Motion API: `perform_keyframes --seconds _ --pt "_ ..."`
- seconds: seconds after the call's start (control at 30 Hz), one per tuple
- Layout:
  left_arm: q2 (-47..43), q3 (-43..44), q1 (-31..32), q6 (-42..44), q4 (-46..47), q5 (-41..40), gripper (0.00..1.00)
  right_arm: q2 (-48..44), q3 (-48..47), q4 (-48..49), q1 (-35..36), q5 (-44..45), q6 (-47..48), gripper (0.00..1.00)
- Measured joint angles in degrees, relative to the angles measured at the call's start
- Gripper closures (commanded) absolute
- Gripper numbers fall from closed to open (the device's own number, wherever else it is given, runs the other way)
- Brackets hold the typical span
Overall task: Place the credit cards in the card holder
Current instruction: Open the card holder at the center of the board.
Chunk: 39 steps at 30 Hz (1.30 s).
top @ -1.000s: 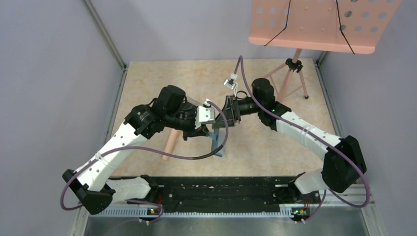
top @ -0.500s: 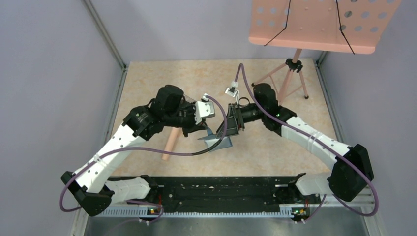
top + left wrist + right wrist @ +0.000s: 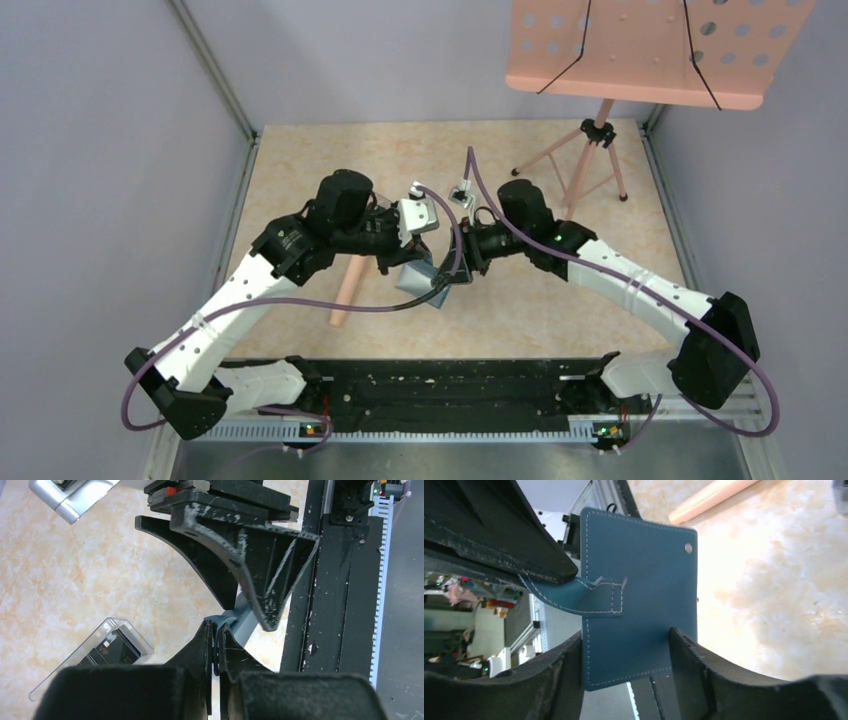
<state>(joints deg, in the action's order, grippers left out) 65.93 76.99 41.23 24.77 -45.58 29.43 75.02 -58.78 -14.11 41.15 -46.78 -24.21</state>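
The card holder (image 3: pixel 644 570) is a teal-blue wallet with a snap button, hanging in the air between both arms (image 3: pixel 418 280). My left gripper (image 3: pixel 216 635) is shut on its thin strap, and a bit of teal (image 3: pixel 245 620) shows just past the fingertips. My right gripper (image 3: pixel 625 640) is open, with one finger on each side of the wallet's lower half. A black credit card (image 3: pixel 112 652) marked VIP lies inside a clear plastic box (image 3: pixel 65 675) on the table, to the left of my left fingers.
A pink cylinder (image 3: pixel 347 290) lies on the table under the left arm. A pink music stand (image 3: pixel 640 50) on a tripod (image 3: pixel 590 150) stands at the back right. A black rail (image 3: pixel 450 395) runs along the near edge.
The right gripper has moved down onto the wallet and its jaws have narrowed a little. The left gripper has lifted and turned the wallet, still holding its strap.
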Motion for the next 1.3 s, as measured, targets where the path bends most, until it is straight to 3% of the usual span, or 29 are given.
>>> perform_keyframes --seconds 0.2,0.27,0.33,0.4,0.5,0.57,0.63,0.83,0.93,1.1,1.3 --pt "0.6 -1.3 -0.1 -2.1 1.7 0.1 1.00 -0.1 -0.9 -1.3 0.8 6.4 0.2 0.89" --pt "0.9 -1.4 -0.2 -2.5 2.0 -0.3 0.90 -0.2 -1.3 -1.8 0.8 8.3 0.1 1.00" --pt "1.2 -1.4 -0.3 -3.0 2.3 -1.1 0.82 -0.6 -1.4 -1.8 1.0 9.7 0.2 1.00" --pt "1.2 -1.5 -0.3 -3.8 2.5 -2.1 0.65 -1.0 -1.4 -2.0 1.1 11.1 0.0 1.00" --pt "0.9 -1.5 -0.2 -5.8 3.7 -3.5 0.29 -1.0 -1.4 -2.6 1.1 13.6 0.0 1.00" --pt "0.3 -2.1 -0.2 -7.4 5.2 -5.4 0.12 -1.0 -1.4 -3.3 1.1 14.9 0.0 1.00" --pt "-1.0 -3.3 -0.2 -9.4 6.7 -8.2 0.02 -1.0 -1.4 -3.7 1.0 15.4 0.2 1.00" --pt "-5.1 -6.2 -0.4 -20.0 9.0 -21.1 0.01 -2.1 -1.2 -5.7 -2.0 13.7 0.5 1.00" --pt "-5.5 -6.2 -1.9 -24.8 9.0 -23.4 0.01 -3.6 -1.2 -6.5 -4.7 10.1 2.0 1.00" --pt "-6.1 -9.6 -4.0 -26.5 10.9 -16.5 0.01 -4.0 -2.3 -12.1 -5.8 3.7 6.8 1.00" --pt "-10.6 -20.0 -6.4 -23.9 18.8 -5.4 0.01 -4.0 -5.9 -17.8 -5.8 -2.4 10.6 1.00"
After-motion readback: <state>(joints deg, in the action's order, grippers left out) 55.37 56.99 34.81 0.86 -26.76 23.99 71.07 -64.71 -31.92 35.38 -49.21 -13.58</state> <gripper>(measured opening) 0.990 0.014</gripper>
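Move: The left hand already pinches the card holder's strap end, with the holder's middle about 4 cm back from it and 3 cm lower. From the right hand, its open fingers around the near part, the holder's middle lies some 3 cm left, 1 cm back and 2 cm below. On the table, some 18 cm below the left hand, the clear card box lies about 9 cm left and 7 cm ahead, and the rolling pin roughly 14 cm left and 5 cm back. Right hand pinches the card holder, then draws it about 4 cm right; left opens, retreats forward-left, then sinks back. ##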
